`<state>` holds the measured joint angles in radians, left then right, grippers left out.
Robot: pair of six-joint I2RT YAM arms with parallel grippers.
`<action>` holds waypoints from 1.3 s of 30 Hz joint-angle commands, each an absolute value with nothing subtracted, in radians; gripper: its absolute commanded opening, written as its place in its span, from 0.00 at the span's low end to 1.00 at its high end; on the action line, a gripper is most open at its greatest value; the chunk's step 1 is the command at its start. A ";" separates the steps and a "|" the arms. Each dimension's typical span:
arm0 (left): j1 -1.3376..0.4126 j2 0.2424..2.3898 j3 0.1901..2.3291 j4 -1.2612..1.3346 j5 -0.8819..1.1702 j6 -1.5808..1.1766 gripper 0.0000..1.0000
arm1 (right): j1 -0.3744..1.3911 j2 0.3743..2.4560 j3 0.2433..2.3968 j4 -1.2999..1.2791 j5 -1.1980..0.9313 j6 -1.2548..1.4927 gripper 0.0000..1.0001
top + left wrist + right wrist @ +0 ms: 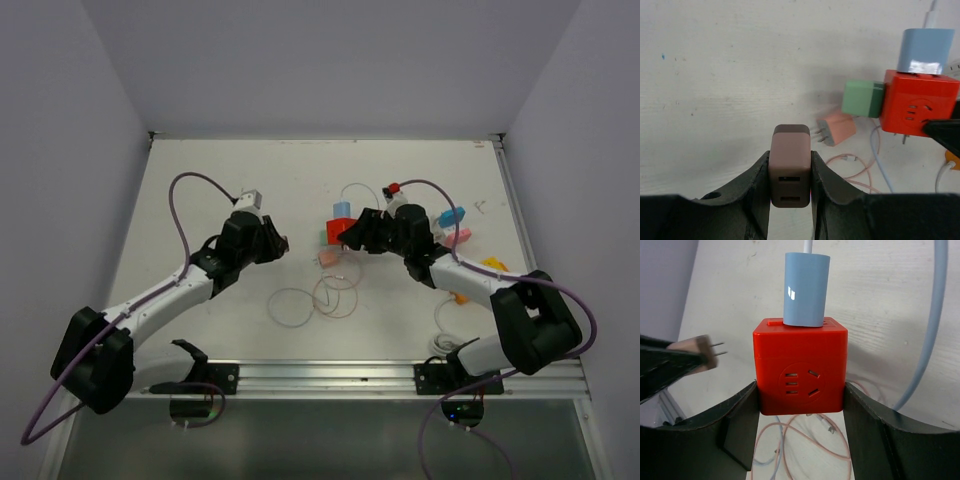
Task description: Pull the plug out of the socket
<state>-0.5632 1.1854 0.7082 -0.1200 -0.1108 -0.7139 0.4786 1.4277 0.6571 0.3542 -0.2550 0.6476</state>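
A mauve-brown plug (790,170) with two USB ports sits clamped between the fingers of my left gripper (790,156), its prongs (717,349) bare and pointing toward the socket with a gap between them. The socket is a red cube (800,367), and my right gripper (801,386) is shut on its two sides. A light-blue plug (806,290) stands in the cube's top face, and a green plug (862,98) sits in its side. From above, the left gripper (283,245) and the red socket (345,232) face each other mid-table.
A salmon plug (837,128) lies loose on the table below the socket. Thin pink cable loops (312,298) lie in front. More coloured plugs (455,226) and a yellow one (493,265) lie to the right, behind the right arm. A coiled white cable (445,345) sits near the front rail.
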 commanded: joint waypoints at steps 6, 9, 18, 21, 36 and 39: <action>-0.459 1.267 0.563 0.257 0.035 -0.693 0.27 | 0.477 1.417 0.684 0.531 -0.403 0.643 0.00; -0.456 1.276 0.532 0.282 0.037 -0.696 0.36 | 0.477 1.430 0.692 0.532 -0.420 0.637 0.00; -0.451 1.290 0.499 0.276 0.035 -0.719 0.52 | 0.477 1.476 0.712 0.532 -0.454 0.629 0.00; -0.451 1.290 0.491 0.282 0.043 -0.723 0.59 | 0.479 1.485 0.721 0.523 -0.463 0.623 0.00; -0.451 1.181 0.604 0.138 0.003 -0.707 0.95 | 0.578 1.513 0.787 0.420 -0.422 0.502 0.00; -0.453 1.175 0.641 0.120 0.021 -0.719 0.94 | 0.606 1.514 0.799 0.402 -0.407 0.476 0.00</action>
<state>-0.4583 1.2045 0.5732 0.1398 0.0216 -0.7151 0.5850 1.5196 0.7399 0.3664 -0.4141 0.5301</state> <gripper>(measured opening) 0.944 0.638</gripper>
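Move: The left hand still pinches the brown plug, with bare table roughly 12 cm below. The red socket, held in the right hand, is about 14 cm to the left hand's right and 3 cm farther out; its green plug is some 11 cm right and 1 cm ahead. On the table the pink plug lies about 10 cm right, 2 cm ahead and 12 cm below. From the right hand, the brown plug is about 14 cm left and 2 cm back. The left fingers let go of the brown plug: the hand drops quickly by about 5 cm, hovers while the fingers spread wide, then climbs some 4 cm with them open and empty. The right hand keeps its grip on the red socket, first bobbing up a little and sinking again, then swinging left, in all about 6 cm left and 3 cm back with a 15-degree counter-clockwise turn, bringing the green plug towards the open left fingers. ##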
